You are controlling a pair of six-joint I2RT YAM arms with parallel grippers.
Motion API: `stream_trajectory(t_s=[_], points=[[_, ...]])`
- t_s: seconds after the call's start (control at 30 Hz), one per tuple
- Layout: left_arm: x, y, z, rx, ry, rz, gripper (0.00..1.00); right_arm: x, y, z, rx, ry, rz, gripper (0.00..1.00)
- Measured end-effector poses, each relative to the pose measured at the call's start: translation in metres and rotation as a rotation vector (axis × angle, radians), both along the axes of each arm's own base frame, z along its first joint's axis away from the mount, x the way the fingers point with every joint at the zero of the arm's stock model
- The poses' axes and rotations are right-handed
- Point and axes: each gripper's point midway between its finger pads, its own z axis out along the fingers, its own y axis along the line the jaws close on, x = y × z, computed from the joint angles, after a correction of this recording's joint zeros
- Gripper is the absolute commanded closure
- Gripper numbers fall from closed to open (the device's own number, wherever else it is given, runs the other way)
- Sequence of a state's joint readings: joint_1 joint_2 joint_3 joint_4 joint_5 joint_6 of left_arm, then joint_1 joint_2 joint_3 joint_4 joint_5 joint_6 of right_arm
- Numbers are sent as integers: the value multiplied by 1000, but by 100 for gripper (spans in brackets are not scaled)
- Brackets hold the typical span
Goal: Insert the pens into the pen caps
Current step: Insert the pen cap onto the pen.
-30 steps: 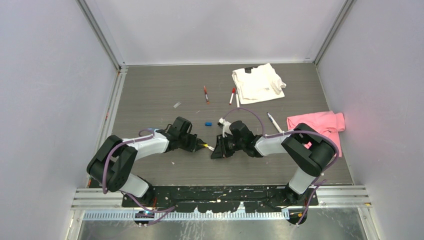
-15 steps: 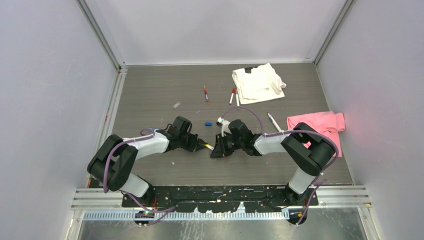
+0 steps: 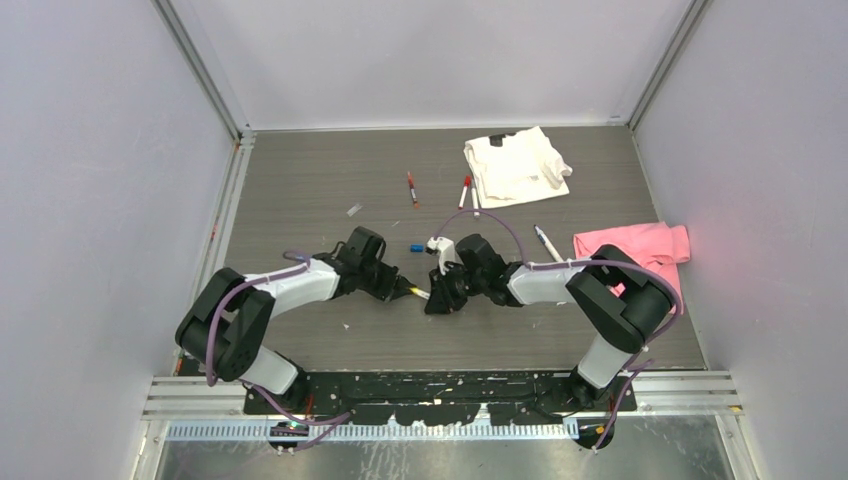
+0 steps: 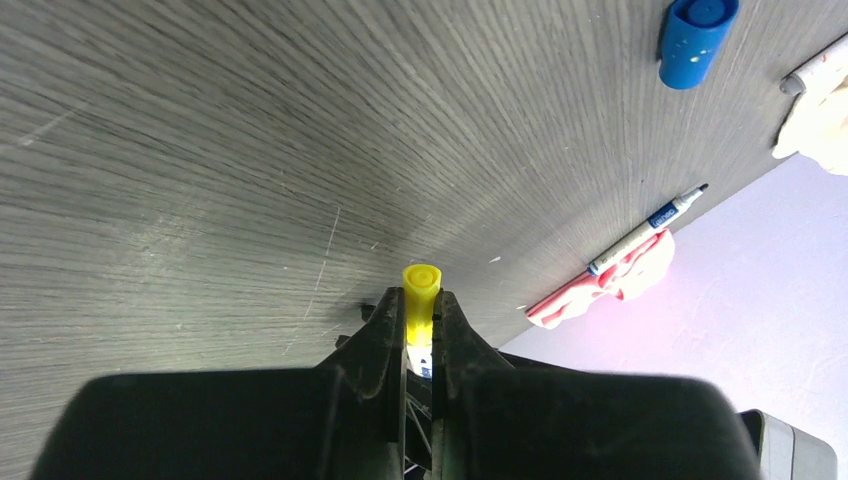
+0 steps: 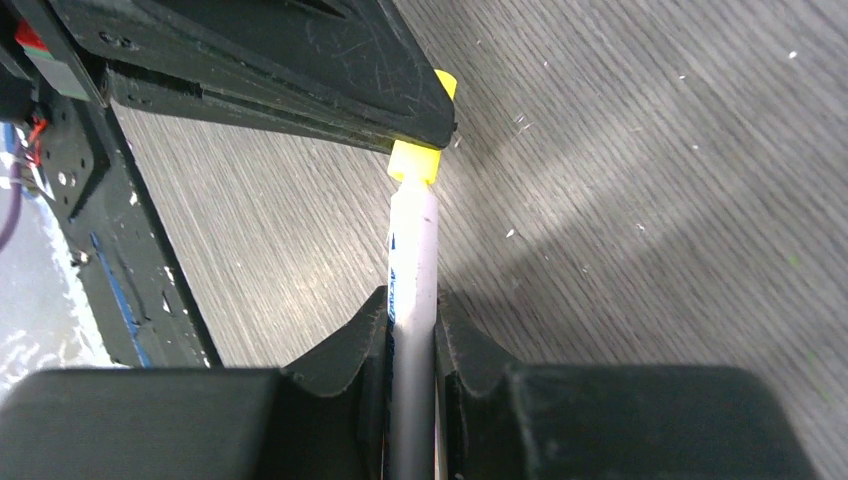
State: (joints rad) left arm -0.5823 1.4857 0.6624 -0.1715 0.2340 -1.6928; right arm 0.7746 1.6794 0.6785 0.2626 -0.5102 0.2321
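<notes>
In the left wrist view a yellow pen cap (image 4: 420, 290) is pinched between the fingers of my left gripper (image 4: 421, 300), which is shut on it. My right gripper (image 5: 412, 300) is shut on a white pen (image 5: 413, 260). The pen's front end sits in the yellow cap (image 5: 414, 162), right at the left gripper's fingers (image 5: 300, 80). Seen from above, the left gripper (image 3: 405, 290) and right gripper (image 3: 437, 297) meet tip to tip over the table's near middle. The pen (image 3: 423, 294) bridges the gap between them.
A blue cap (image 3: 415, 247) lies just behind the grippers. Two red-capped pens (image 3: 411, 187) (image 3: 464, 191) lie farther back beside a white cloth (image 3: 515, 165). A dark-tipped pen (image 3: 547, 243) rests next to the pink cloth (image 3: 635, 245) on the right.
My right gripper has edged very slightly to the right, and its wrist has turned slightly. Both grips are unchanged.
</notes>
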Motion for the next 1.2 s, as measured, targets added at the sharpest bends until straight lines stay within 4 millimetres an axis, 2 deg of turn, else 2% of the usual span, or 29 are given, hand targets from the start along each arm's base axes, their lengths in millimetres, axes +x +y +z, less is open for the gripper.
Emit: stream_trajectory(t_s=[0.27,0.53,0.8,0.97,1.2], points=[[3,-4,11,25,-30,-24,99,8,-9,4,-57,-124,57,99],[20,-11,46,43,-138,-4,99,26,-13,30,-63,-237,-5,99],[36,-19,92,59,-262,-22,99,45,-18,69,-37,-383,-69,99],[47,-26,133,86,-363,-62,99,60,-22,103,-11,-505,-119,99],[48,-32,178,124,-495,-107,99,69,-28,144,30,-646,-144,99]])
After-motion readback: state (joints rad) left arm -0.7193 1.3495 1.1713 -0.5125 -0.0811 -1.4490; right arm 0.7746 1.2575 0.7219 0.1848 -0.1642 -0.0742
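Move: I hold the yellow cap in my left fingers and the white pen in my right, nose already at the cap's mouth. From my right hand the cap lies about 5 cm left, 2 cm ahead and 1 cm higher; from my left hand the pen's middle is some 5 cm right, 2 cm back. On the table, about 3 cm lower, the loose blue cap lies roughly 11 cm ahead and 2 cm right of my left hand. Keeping both grips, I lift the yellow cap and the pen together well clear of the table, my left hand rising about 18 cm and my right a little less. Both start slowly, then quicken, drifting forward as well, with both wrists tilting so the fingers tip upward, some 30 degrees on the left and rather more on the right. The pen's nose stays at the cap's mouth. ##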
